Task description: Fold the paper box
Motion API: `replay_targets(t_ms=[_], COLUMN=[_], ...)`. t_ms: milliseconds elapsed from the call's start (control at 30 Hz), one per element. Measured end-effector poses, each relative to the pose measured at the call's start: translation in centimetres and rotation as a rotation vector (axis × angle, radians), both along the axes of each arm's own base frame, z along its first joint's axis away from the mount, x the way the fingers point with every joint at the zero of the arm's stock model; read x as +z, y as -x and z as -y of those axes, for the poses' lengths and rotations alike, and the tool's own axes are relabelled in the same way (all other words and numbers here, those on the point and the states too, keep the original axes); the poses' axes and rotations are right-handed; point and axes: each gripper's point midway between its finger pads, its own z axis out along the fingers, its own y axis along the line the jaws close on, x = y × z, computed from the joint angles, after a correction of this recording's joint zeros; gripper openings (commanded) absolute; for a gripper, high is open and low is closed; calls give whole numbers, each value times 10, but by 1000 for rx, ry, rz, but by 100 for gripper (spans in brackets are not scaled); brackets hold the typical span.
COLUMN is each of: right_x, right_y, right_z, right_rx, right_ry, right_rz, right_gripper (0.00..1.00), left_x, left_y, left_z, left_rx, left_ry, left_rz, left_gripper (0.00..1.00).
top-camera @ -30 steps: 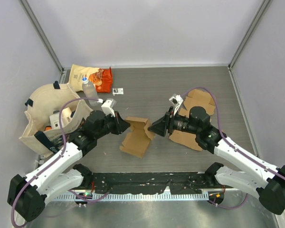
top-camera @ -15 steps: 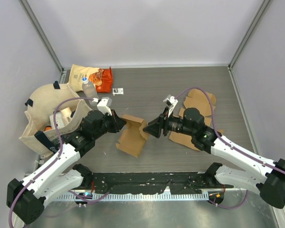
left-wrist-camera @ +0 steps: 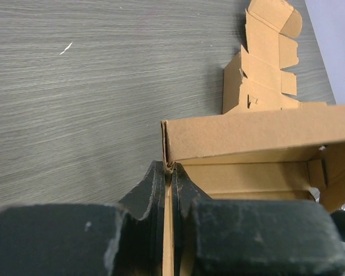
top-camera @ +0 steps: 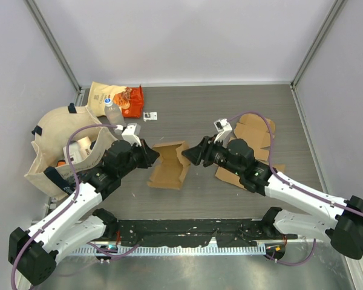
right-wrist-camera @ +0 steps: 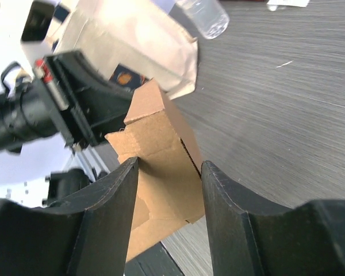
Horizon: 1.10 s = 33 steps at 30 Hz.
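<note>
The paper box (top-camera: 169, 166), a brown cardboard carton partly opened up, lies mid-table between both arms. My left gripper (top-camera: 152, 158) is shut on its left wall; the left wrist view has the thin cardboard edge pinched between the fingertips (left-wrist-camera: 161, 172), with the box (left-wrist-camera: 259, 135) spreading to the right. My right gripper (top-camera: 192, 156) is at the box's upper right corner. In the right wrist view its jaws stand open (right-wrist-camera: 168, 167) with a flap of the box (right-wrist-camera: 161, 144) just beyond the gap, and neither finger presses on it.
A beige tote bag (top-camera: 54, 142) with items inside sits at the left, with a clear bottle (top-camera: 112, 112) and an orange snack bag (top-camera: 126, 99) behind it. Flat cardboard blanks (top-camera: 254, 133) lie under the right arm. A small card (top-camera: 150, 115) lies farther back.
The box has swung from tilted to squarer with the table, still held by the left gripper. The right gripper has moved up and left to its upper right corner, jaws slightly narrower.
</note>
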Motion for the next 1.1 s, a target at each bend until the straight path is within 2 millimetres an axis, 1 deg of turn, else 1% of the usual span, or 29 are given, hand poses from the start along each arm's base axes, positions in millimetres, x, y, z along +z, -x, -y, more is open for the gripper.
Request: replay_targets(t_ms=[67, 167, 233, 333, 500, 633, 733, 867, 900, 933, 1000, 1033, 1100], right_x=[-1, -4, -10, -17, -27, -28, -27, -38, -44, -48, -54, -57, -61], right_y=[-9, -13, -17, -20, -20, -23, -22, -19, -19, -20, -23, -24, -27], right_z=[3, 3, 5, 8, 3, -3, -9, -14, -13, -13, -10, -8, -4], right_rx=[-68, -104, -138, -185, -227, -212, -161, -89, -76, -69, -68, -72, -84], right_ry=[-22, -26, 0, 30, 91, 120, 134, 182, 216, 244, 288, 310, 343], right_rz=[-40, -63, -78, -78, -41, 26, 103, 189, 211, 226, 250, 258, 269], right_gripper=[55, 53, 53, 53, 50, 50, 53, 56, 56, 52, 50, 45, 40], left_x=[0, -1, -3, -4, -4, -8, -10, -11, -13, -15, -19, -19, -18], left_y=[-1, -3, -4, -6, -8, -6, -6, -1, 0, 2, 6, 8, 9], left_z=[-1, -4, -8, -12, -16, -18, -19, -14, -12, -11, -8, -7, -5], left_rx=[11, 29, 51, 72, 92, 97, 94, 44, 31, 17, -12, -22, -36], left_ry=[-1, -9, -22, -31, -41, -53, -58, -60, -63, -67, -71, -68, -62], left_rz=[-2, -1, -3, 2, 3, -10, -15, -19, -25, -33, -49, -53, -54], left_gripper=[0, 0, 0, 0, 0, 0, 0, 0, 0, 0, 0, 0, 0])
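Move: The box's right-hand end corner stands between and just beyond my open right fingertips, about 1 cm ahead, 3 cm to the left and 1 cm below. The second cardboard sheet lies roughly 7 cm farther out than my right hand, 20 cm to its right and 12 cm below. My left hand still pinches the box's other far corner; from it the right-hand corner is about 1 cm ahead and 8 cm to the right, about level. I work my right hand down around the box's end corner: about 2 cm forward first, then some 6 cm down, rolling the wrist roughly 25 degrees counter-clockwise as seen from behind the hand. Its half-open fingers end astride the end wall, one tip inside the box. My left hand keeps its pinch, easing about 2 cm left, then back right and down. ##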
